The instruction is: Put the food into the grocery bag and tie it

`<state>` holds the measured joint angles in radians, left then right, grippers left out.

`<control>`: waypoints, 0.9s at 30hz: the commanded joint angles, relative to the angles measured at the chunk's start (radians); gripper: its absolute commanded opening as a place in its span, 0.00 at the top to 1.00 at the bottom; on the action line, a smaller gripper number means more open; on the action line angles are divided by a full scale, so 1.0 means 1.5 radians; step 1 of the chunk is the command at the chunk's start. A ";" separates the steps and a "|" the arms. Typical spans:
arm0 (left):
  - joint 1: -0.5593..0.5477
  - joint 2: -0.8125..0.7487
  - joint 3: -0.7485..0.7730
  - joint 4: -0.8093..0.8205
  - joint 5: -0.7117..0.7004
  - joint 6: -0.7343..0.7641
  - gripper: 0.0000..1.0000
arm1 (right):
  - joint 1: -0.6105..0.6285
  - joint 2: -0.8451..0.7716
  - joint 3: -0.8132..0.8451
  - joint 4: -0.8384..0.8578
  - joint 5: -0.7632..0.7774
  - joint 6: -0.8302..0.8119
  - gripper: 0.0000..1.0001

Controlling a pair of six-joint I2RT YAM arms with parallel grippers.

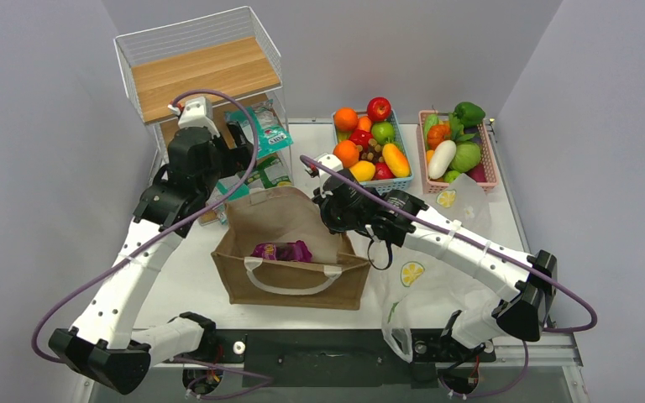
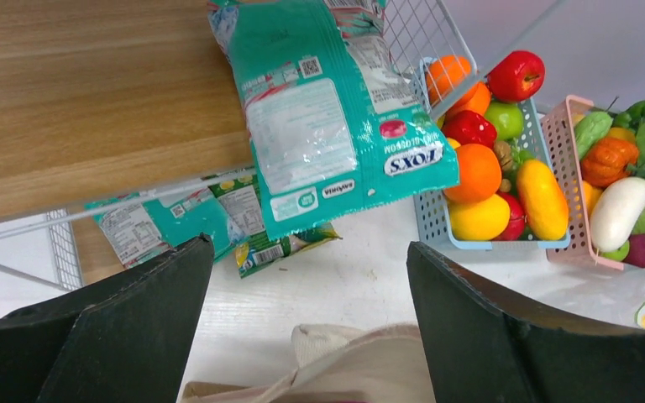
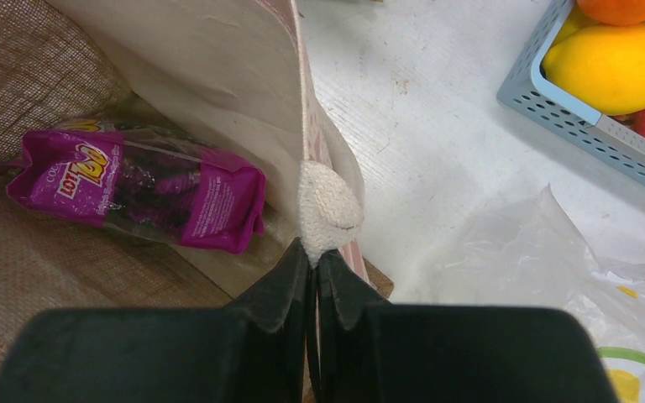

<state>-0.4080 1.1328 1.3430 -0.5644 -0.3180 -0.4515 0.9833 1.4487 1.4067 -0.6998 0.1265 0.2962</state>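
The grocery bag [image 1: 290,290] is a brown burlap tote standing open mid-table, cream lining [image 3: 218,75] showing. A purple snack packet [image 1: 281,250] [image 3: 134,189] lies on its floor. My right gripper [image 1: 329,208] [image 3: 312,252] is shut on the bag's right rim, at the white woven handle end [image 3: 327,206]. My left gripper [image 1: 239,138] [image 2: 306,252] hovers open behind the bag, nothing between its fingers. Ahead of it a teal packet [image 2: 336,109] [image 1: 267,126] lies on the wire rack. A second teal packet [image 2: 159,222] and a green one [image 2: 281,246] lie below it.
A wire rack [image 1: 197,59] with a wooden shelf stands at the back left. A blue basket [image 1: 403,172] of toy fruit and a pink basket [image 1: 491,164] of toy vegetables sit at the back right. A thin lemon-printed plastic bag [image 1: 437,285] [image 3: 554,269] lies under my right arm.
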 commanded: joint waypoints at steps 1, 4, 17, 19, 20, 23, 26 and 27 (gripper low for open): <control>0.042 0.007 -0.010 0.100 0.052 -0.012 0.16 | 0.006 -0.018 -0.014 0.009 0.003 -0.006 1.00; 0.064 0.020 -0.025 0.133 0.088 -0.017 0.16 | 0.004 -0.019 -0.016 0.012 0.003 -0.009 1.00; 0.088 0.051 -0.092 0.252 0.148 -0.060 0.16 | -0.015 -0.030 -0.037 0.027 -0.020 -0.022 1.00; 0.088 0.056 -0.093 0.251 0.137 -0.063 0.16 | -0.018 -0.031 -0.038 0.028 -0.024 -0.025 1.00; 0.088 0.057 -0.093 0.252 0.134 -0.064 0.16 | -0.019 -0.031 -0.038 0.028 -0.027 -0.026 1.00; 0.088 0.061 -0.103 0.264 0.126 -0.067 0.16 | -0.024 -0.032 -0.040 0.027 -0.028 -0.033 1.00; 0.089 0.070 -0.106 0.266 0.121 -0.073 0.16 | -0.030 -0.035 -0.041 0.028 -0.030 -0.036 1.00; 0.089 0.073 -0.103 0.263 0.119 -0.075 0.16 | -0.031 -0.037 -0.041 0.029 -0.030 -0.037 1.00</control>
<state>-0.2806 1.2270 1.1843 -0.2356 -0.1238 -0.5434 0.9478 1.4261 1.3624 -0.6567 0.0994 0.2588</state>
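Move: The big teal bag, hanging over the edge of the middle shelf, lies about 12 cm ahead of the left gripper, 2 cm right and some 6 cm below. On the shelf below it, a green packet lies 12 cm ahead, 3 cm right and 26 cm down, and a teal packet 9 cm ahead, 8 cm left. From the right gripper the big teal bag is roughly 22 cm ahead, 21 cm left and 5 cm up. Bring the left gripper about 5 cm forward towards the big teal bag's overhanging near end, level at first, then sinking some 3 cm as you go on. Roll the wrist about 10 degrees so its left side drops, and keep the fingers wide open. Keep the right fingers shut on the grocery bag's rim. ##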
